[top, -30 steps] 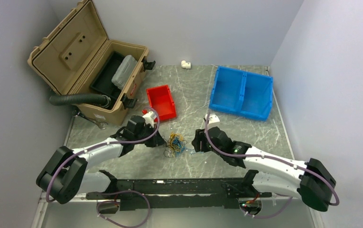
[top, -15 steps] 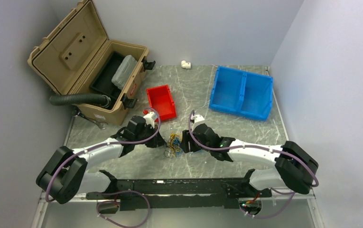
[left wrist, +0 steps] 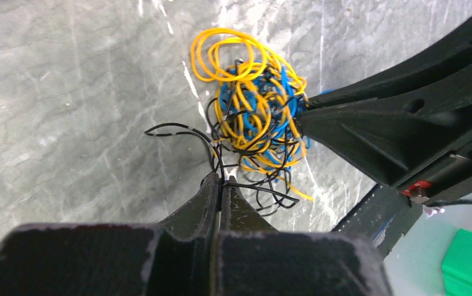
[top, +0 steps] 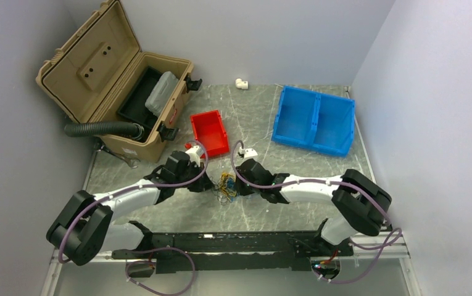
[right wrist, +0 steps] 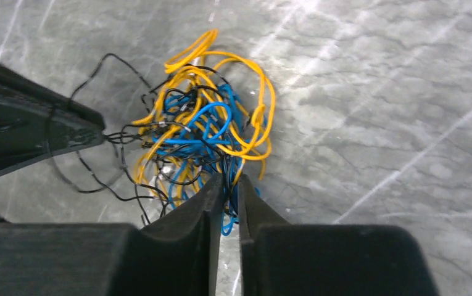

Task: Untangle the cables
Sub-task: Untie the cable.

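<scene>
The cables point(top: 226, 185) are a small tangle of orange-yellow, blue and black hair-thin loops lying on the marble table between my two grippers. In the left wrist view the cables point(left wrist: 255, 114) lie just ahead, and my left gripper point(left wrist: 221, 180) is shut on a black strand at the tangle's near edge. In the right wrist view my right gripper point(right wrist: 229, 179) is closed to a narrow gap on blue and yellow strands at the near edge of the cables point(right wrist: 205, 132). Seen from above, the left gripper point(top: 211, 185) and right gripper point(top: 236, 185) face each other across the tangle.
An open tan toolbox point(top: 122, 92) with a black ribbed hose point(top: 100, 129) stands at the back left. A red bin point(top: 210, 132) sits just behind the tangle, a blue double bin point(top: 313, 120) at the back right, and a small white fitting point(top: 241, 83) by the far wall.
My right arm has slid left across the table up to the tangle, and its jaws have closed onto the strands. The left arm has not moved.
</scene>
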Motion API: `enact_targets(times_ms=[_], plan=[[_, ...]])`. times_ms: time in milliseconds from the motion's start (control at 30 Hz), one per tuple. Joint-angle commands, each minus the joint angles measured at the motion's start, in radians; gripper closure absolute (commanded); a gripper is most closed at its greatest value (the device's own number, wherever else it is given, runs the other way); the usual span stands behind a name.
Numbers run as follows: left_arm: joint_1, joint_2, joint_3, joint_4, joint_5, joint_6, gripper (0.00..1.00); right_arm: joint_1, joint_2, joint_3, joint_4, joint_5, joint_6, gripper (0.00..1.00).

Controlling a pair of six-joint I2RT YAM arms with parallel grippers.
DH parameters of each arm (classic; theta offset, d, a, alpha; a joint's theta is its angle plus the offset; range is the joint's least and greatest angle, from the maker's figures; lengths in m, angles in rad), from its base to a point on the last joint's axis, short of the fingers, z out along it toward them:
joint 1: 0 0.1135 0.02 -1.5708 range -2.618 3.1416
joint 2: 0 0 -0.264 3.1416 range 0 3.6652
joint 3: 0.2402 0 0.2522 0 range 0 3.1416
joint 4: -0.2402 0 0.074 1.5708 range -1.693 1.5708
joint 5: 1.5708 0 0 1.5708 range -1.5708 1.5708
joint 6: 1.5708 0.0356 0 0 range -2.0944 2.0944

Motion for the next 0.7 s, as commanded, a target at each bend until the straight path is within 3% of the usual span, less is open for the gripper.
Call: enact_targets(times_ms=[0, 67, 433, 567, 667], plan=[[-0.002, -0.054, 0.006, -0.056, -0.087, 0.013, 1.00, 0.005, -0.029, 0.007, -0.088, 0.159, 0.096, 0.92], [0.000, -0.085, 0.010, -0.088, -0.126, 0.019, 1.00, 0.004, -0.080, -0.023, -0.131, 0.218, 0.120, 1.00], [0.063, -0.173, 0.008, -0.218, -0.244, 0.009, 1.00, -0.050, -0.347, -0.092, -0.467, 0.529, 0.281, 1.00], [0.068, -0.179, 0.012, -0.235, -0.260, 0.005, 1.00, -0.072, -0.471, -0.133, -0.497, 0.569, 0.309, 1.00], [0.068, -0.186, 0.012, -0.229, -0.241, 0.015, 1.00, -0.083, -0.554, -0.163, -0.434, 0.537, 0.233, 1.00]])
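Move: The cable tangle lies between the hands. From the right hand, its fingers partly closed at the near edge, the tangle's middle is about 4 cm left, 1 cm ahead and 2 cm lower; the blue bin is some 25 cm ahead and 27 cm right. The left hand, already pinching black cable, has the tangle roughly 5 cm right, 1 cm ahead and 4 cm below; the red bin is about 19 cm ahead and 1 cm left. Apart go the two hands: the right finishes closing on the tangle's strands, then pulls it rightward about 15 cm away from the left hand, rising some 4 cm and turning clockwise about 30 degrees. The left keeps its pinch on the black cable and draws it more slowly leftward, about 5 cm and slightly forward, turning a little counter-clockwise. ##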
